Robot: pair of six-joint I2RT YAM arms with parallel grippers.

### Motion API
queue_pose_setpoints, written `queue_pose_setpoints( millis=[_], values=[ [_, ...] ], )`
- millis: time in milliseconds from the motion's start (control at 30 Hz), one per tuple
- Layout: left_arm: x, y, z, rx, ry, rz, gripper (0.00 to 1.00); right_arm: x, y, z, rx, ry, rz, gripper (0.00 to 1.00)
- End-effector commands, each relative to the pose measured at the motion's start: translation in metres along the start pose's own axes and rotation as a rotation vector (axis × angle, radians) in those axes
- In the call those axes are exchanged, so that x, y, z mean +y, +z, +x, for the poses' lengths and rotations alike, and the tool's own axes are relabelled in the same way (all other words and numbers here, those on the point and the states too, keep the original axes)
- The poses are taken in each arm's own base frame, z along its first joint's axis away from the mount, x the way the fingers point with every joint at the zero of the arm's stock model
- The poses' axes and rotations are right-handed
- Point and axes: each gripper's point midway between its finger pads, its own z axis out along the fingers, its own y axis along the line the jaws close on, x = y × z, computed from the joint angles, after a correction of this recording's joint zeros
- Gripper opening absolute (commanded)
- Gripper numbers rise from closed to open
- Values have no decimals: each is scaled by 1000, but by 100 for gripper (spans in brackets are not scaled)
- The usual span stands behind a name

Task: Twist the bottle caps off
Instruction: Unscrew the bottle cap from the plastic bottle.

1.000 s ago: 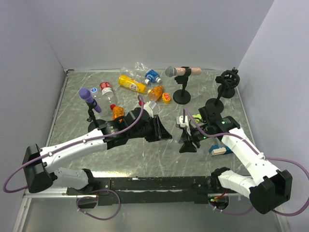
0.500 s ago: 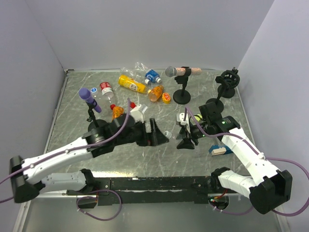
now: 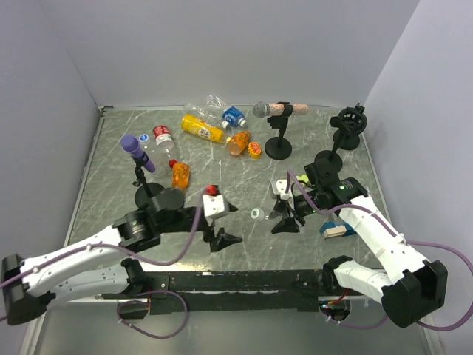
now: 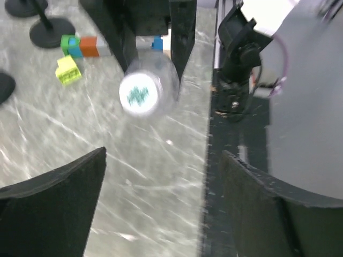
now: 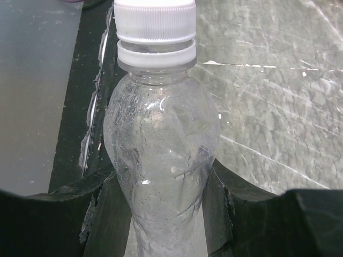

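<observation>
My right gripper [image 5: 163, 176] is shut on the body of a clear bottle [image 5: 161, 134] whose white cap [image 5: 155, 21] sits on its neck. In the top view that gripper [image 3: 281, 216] holds the bottle [image 3: 267, 215] level above the table, cap [image 3: 256, 214] pointing left. My left gripper [image 3: 232, 222] stands open a short way left of the cap, nothing between its fingers. The left wrist view looks across the open left gripper [image 4: 161, 206] at the cap [image 4: 140, 95] end-on.
Several more bottles lie at the back: a yellow one [image 3: 201, 129], a blue-labelled one [image 3: 230, 115], a red-labelled one [image 3: 162, 137] and stubby orange ones [image 3: 179, 174]. Microphones on stands, purple-headed [image 3: 133, 145] and grey-headed [image 3: 262, 109], rise nearby. Coloured blocks [image 4: 80, 46] lie by the right arm.
My left gripper has opened and drawn back down and left, away from the bottle's cap. The right gripper has kept hold of the bottle, shifting only slightly.
</observation>
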Motion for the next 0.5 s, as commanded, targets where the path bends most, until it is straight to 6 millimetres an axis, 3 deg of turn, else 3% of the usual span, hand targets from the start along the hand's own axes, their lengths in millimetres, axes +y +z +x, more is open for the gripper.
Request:
queue_pose_setpoints(
  millis=[0,133,467],
  values=[
    [4,26,-42,-58,284,92,86,8,1,-9,-48,-72,-36,18],
    [8,41,-43,-50,304,110,82,8,1,-9,-48,-67,-39,18],
    [5,51,-49,-80,270,135,65,6,2,-10,-52,-57,-43,18]
  ],
)
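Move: The white bottle cap faces the left hand, about 5 cm to its right and 2 cm farther forward, at roughly its height; the plastic bottle's middle is some 12 cm to the right and 2 cm forward. The yellow-green block lies on the table around 22 cm right and 14 cm ahead, some 15 cm below. From the right hand, which already grips the bottle, the cap is about 7 cm to the left, level with it. The left hand, fingers wide and empty, reaches right and a little forward onto the bottle cap, about 5 cm in all and mostly in the first half, while the wrist rolls slightly, some 10 to 15 degrees, and swings a touch clockwise to line up with the bottle. Its fingers then come up on either side of the cap and draw in by about a quarter, not yet pinching, while the right hand keeps its grip on the bottle and holds it still. ##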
